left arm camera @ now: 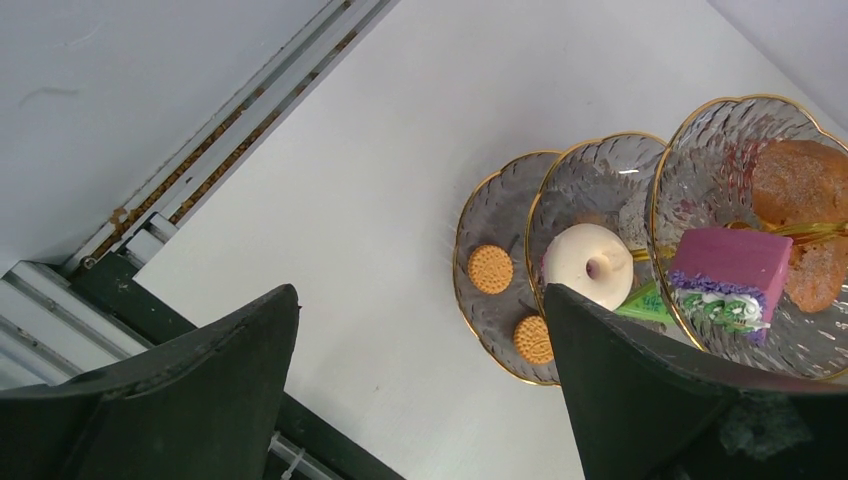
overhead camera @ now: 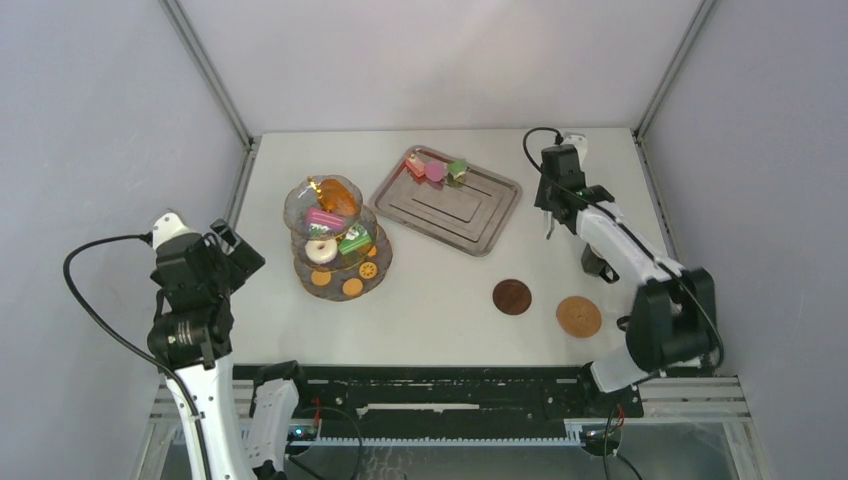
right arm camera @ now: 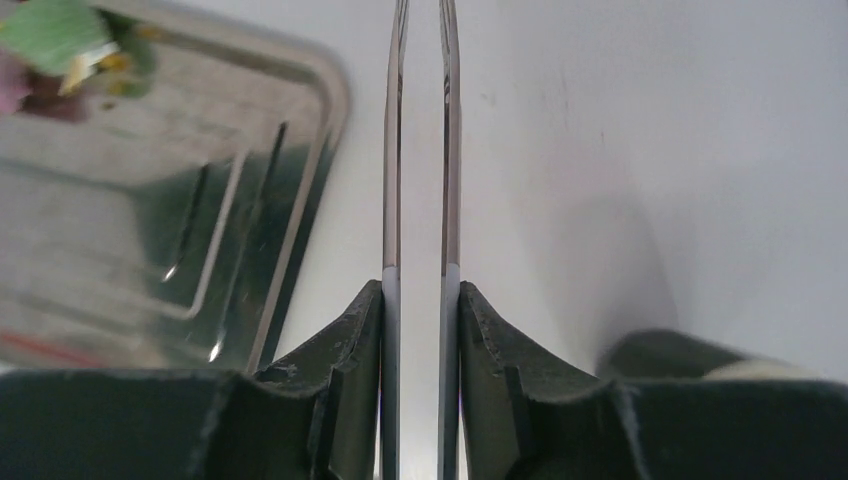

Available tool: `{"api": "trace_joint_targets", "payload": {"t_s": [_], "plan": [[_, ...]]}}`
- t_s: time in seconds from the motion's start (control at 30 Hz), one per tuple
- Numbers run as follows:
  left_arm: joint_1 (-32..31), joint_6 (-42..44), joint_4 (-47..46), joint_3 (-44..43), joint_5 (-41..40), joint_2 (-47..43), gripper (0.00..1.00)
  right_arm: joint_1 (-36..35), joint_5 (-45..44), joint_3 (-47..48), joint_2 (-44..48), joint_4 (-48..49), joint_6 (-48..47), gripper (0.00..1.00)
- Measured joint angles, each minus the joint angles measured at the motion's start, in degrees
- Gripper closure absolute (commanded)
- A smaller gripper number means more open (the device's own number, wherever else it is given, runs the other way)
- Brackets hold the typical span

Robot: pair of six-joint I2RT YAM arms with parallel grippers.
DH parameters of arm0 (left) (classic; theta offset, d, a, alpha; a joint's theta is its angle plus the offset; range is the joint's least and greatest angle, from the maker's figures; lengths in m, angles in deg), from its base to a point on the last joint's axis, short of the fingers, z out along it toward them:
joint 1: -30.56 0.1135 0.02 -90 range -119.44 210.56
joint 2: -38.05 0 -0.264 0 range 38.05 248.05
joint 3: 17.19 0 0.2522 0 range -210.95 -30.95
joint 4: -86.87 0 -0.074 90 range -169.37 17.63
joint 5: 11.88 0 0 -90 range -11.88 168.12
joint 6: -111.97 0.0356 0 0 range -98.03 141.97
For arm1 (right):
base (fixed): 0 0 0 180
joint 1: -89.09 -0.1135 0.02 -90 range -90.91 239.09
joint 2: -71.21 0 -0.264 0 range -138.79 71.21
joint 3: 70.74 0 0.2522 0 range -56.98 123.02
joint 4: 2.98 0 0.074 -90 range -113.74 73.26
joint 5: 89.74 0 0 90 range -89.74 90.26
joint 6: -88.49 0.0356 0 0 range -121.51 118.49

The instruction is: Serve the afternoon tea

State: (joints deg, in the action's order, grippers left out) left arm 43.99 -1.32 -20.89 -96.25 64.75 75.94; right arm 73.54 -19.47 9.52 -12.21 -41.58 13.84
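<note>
The three-tier glass stand (overhead camera: pixel 300 200) stands left of centre and bears a brown pastry (overhead camera: pixel 338 196), a pink cake (overhead camera: pixel 325 218), a green cake (overhead camera: pixel 354 241), a white donut (overhead camera: pixel 321 251) and orange cookies (overhead camera: pixel 352 287). Three small cakes (overhead camera: pixel 435 168) lie on the far corner of the steel tray (overhead camera: pixel 470 215). Two brown coasters (overhead camera: pixel 512 296) (overhead camera: pixel 579 316) lie near the front right. My left gripper (overhead camera: pixel 238 250) hangs open and empty, left of the stand (left arm camera: pixel 600 180), donut (left arm camera: pixel 588 265) and cookies (left arm camera: pixel 490 268). My right gripper (right arm camera: pixel 420 290) is shut on the metal tongs (right arm camera: pixel 392 150), just right of the tray (right arm camera: pixel 120 230). A dark cup is in view beside my right arm.
Grey walls with metal corner posts close in the table on three sides. The black rail with the arm bases (overhead camera: pixel 440 390) runs along the near edge. A black cable (overhead camera: pixel 530 140) loops above my right wrist.
</note>
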Motion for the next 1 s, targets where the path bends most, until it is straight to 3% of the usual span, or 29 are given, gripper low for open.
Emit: {"api": "trace_joint_targets", "payload": {"t_s": [0.3,0.57,0.73,1.0], "plan": [[0.0,0.9,1.7,-2.4,-0.4,-0.9,0.04,6.7,0.0,11.5,-23.0,5.3,0.9,0.62],[0.0,0.9,2.8,-5.2,0.0,-0.5,0.04,10.1,1.5,27.5,-36.7,5.6,1.7,0.46],[0.0,0.9,3.6,-5.4,0.0,-0.5,0.04,11.6,3.8,35.4,-42.6,3.9,2.0,0.25],[0.0,0.9,3.9,-5.5,0.0,-0.5,0.03,12.1,4.2,39.1,-41.6,1.0,1.5,0.21]]}}
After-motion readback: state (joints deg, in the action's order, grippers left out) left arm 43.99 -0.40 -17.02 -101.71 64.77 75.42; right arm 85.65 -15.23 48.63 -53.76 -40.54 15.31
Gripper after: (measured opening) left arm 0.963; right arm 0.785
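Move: The right hand holds the tongs; their set-down place, bare white table by the far right edge, lies about 17 cm ahead of it, 6 cm to its right and 11 cm below. The tray's middle is some 6 cm ahead and 22 cm left; the dark mug stands roughly 8 cm back and 9 cm right. From the left hand the set-down place is about 39 cm ahead, 65 cm right and 22 cm below. Forward some 18 cm, sinking about 9 cm early on and drifting 6 cm to its right, the right hand carries the tongs past the tray's right side to the bare table, turning about 10 degrees clockwise. Close to the table the fingers open wide and let go of the tongs; the hand then rises about 2.5 cm. The empty left hand eases up a little over 2 cm and slightly back. ##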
